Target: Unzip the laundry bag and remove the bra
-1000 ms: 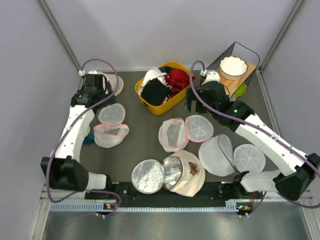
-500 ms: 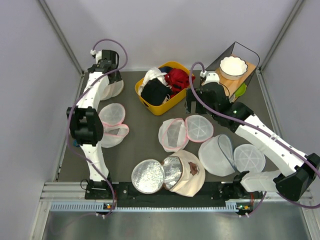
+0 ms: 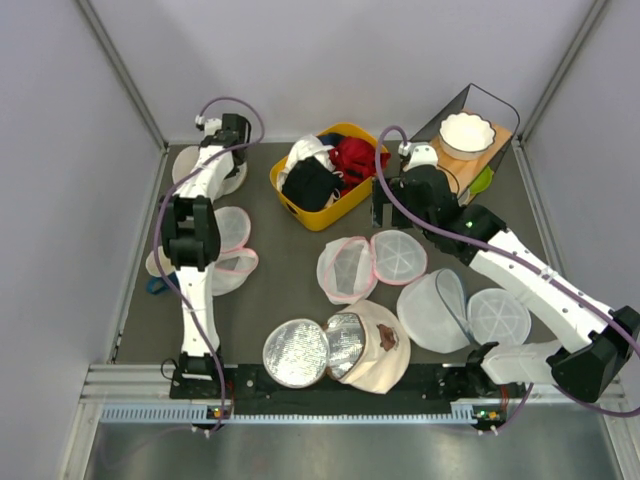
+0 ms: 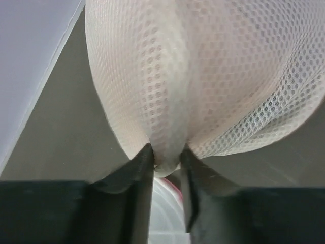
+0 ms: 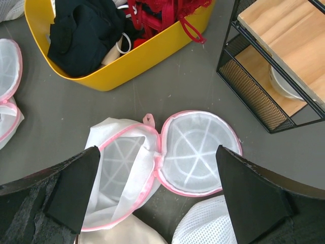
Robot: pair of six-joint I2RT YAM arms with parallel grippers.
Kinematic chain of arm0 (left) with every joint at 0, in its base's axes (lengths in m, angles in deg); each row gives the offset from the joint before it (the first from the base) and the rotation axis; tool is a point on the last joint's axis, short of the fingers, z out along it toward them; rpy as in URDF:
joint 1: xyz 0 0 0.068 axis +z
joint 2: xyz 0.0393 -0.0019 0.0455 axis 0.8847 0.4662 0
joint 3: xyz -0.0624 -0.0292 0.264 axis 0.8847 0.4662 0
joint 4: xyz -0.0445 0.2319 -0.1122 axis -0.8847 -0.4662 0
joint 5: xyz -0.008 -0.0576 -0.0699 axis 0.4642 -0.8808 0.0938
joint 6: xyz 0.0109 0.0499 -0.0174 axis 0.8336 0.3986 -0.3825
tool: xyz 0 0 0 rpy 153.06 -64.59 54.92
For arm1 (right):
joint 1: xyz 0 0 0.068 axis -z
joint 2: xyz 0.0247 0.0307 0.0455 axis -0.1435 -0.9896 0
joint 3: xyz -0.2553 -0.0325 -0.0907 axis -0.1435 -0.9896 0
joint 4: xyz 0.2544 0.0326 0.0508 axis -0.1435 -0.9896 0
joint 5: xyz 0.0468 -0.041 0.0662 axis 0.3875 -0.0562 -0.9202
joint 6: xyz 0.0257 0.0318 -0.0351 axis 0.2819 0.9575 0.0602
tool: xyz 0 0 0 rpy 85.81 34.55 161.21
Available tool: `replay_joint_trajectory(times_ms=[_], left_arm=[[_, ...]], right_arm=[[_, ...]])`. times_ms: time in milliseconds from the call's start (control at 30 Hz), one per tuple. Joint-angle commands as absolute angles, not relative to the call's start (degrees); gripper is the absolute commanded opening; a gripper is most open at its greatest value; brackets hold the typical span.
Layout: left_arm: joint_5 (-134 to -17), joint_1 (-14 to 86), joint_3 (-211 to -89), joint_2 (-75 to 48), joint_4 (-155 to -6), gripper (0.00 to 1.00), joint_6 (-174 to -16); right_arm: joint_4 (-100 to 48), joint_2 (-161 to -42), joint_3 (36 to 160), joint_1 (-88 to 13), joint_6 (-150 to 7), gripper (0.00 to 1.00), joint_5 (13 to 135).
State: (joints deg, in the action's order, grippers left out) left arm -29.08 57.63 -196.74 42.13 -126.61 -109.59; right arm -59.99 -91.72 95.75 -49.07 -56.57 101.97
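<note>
The laundry bag [image 3: 196, 166], a cream-white mesh drum, sits in the back left corner of the table. My left gripper [image 3: 222, 150] hangs over it. In the left wrist view its two black fingers [image 4: 139, 168] stand close together, pinching a fold of the bag's mesh [image 4: 203, 76] between the tips [image 4: 166, 155]. The bra is hidden. My right gripper [image 5: 157, 152] is open and empty, hovering above an opened pink-trimmed mesh bag [image 5: 195, 152] near the table's middle [image 3: 385, 205].
A yellow bin [image 3: 345, 205] of black, white and red garments stands at the back centre. A black wire shelf [image 3: 450, 110] holds a white bowl [image 3: 467, 132]. More pink-trimmed bags [image 3: 222, 250], white mesh discs [image 3: 498, 316] and silver discs [image 3: 297, 352] lie around.
My left arm has swung from the left side to the back left corner, and its jaws have closed from wide open onto the mesh bag. The right arm has not moved.
</note>
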Motion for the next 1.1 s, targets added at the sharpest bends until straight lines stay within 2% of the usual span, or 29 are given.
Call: replay_joint_trajectory(times_ms=[0, 33, 100, 200, 400, 600, 800, 1067], left_arm=[[-26.9, 57.9, -199.7, 41.2, -124.7, 0.11, -108.1], [-27.1, 57.9, -199.6, 39.8, -124.9, 0.0, -107.5], [-28.5, 57.9, -199.3, 37.6, -125.9, 0.0, -106.2], [-34.7, 57.8, -196.7, 27.9, -127.8, 0.0, -102.8], [-59.6, 57.7, -183.6, 5.3, -127.5, 0.0, -98.9], [-77.4, 57.8, -171.9, -12.5, -126.2, 0.0, -97.0], [-102.0, 57.8, -164.5, -19.9, -122.1, 0.0, -96.7], [-106.5, 57.8, -162.3, -20.6, -119.1, 0.0, -99.7]], right_arm=[[-57.6, -91.4, 96.0, -49.1, -57.5, 0.99, 103.4], [-57.6, -91.1, 96.1, -49.0, -57.6, 0.99, 103.4], [-57.5, -90.9, 96.0, -49.1, -57.6, 0.99, 103.6], [-57.5, -90.4, 96.0, -49.1, -57.7, 0.99, 103.8], [-56.6, -89.7, 96.0, -49.0, -57.2, 0.99, 102.4], [-52.6, -88.8, 96.0, -49.0, -57.4, 0.99, 91.6], [-48.8, -89.7, 97.4, -49.1, -56.5, 0.99, 77.6], [-45.2, -89.3, 97.5, -49.1, -51.7, 0.99, 69.0]])
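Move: The white laundry bag's gathered near edge already sits between the left hand's half-open fingers, its middle some 6 cm ahead, 3 cm right and 3 cm lower. From that hand, the pink-rimmed lid lies about 10 cm back and 9 cm right, and the yellow basket about 36 cm right and 3 cm ahead. From the right hand, the laundry bag is roughly 28 cm ahead, 43 cm left and 19 cm lower, the basket 25 cm ahead and 12 cm left, and the pink-rimmed bag 3 cm ahead and 7 cm left, both well below. The left fingers shut on the gathered mesh at the laundry bag's near edge, then the hand carries the bag up about 27 cm while drawing back some 23 cm and swinging right about 18 cm, sinking a few centimetres at the end as the wrist turns some 60 degrees clockwise and rolls left side down, holding the bag out towards the other hand. Once the lift is under way, the right hand, fingers wide open, comes about 8 cm left and a little up and back towards the bag's beige-rimmed end, turning roughly 20 degrees counter-clockwise and rolling left side up, without touching it. ##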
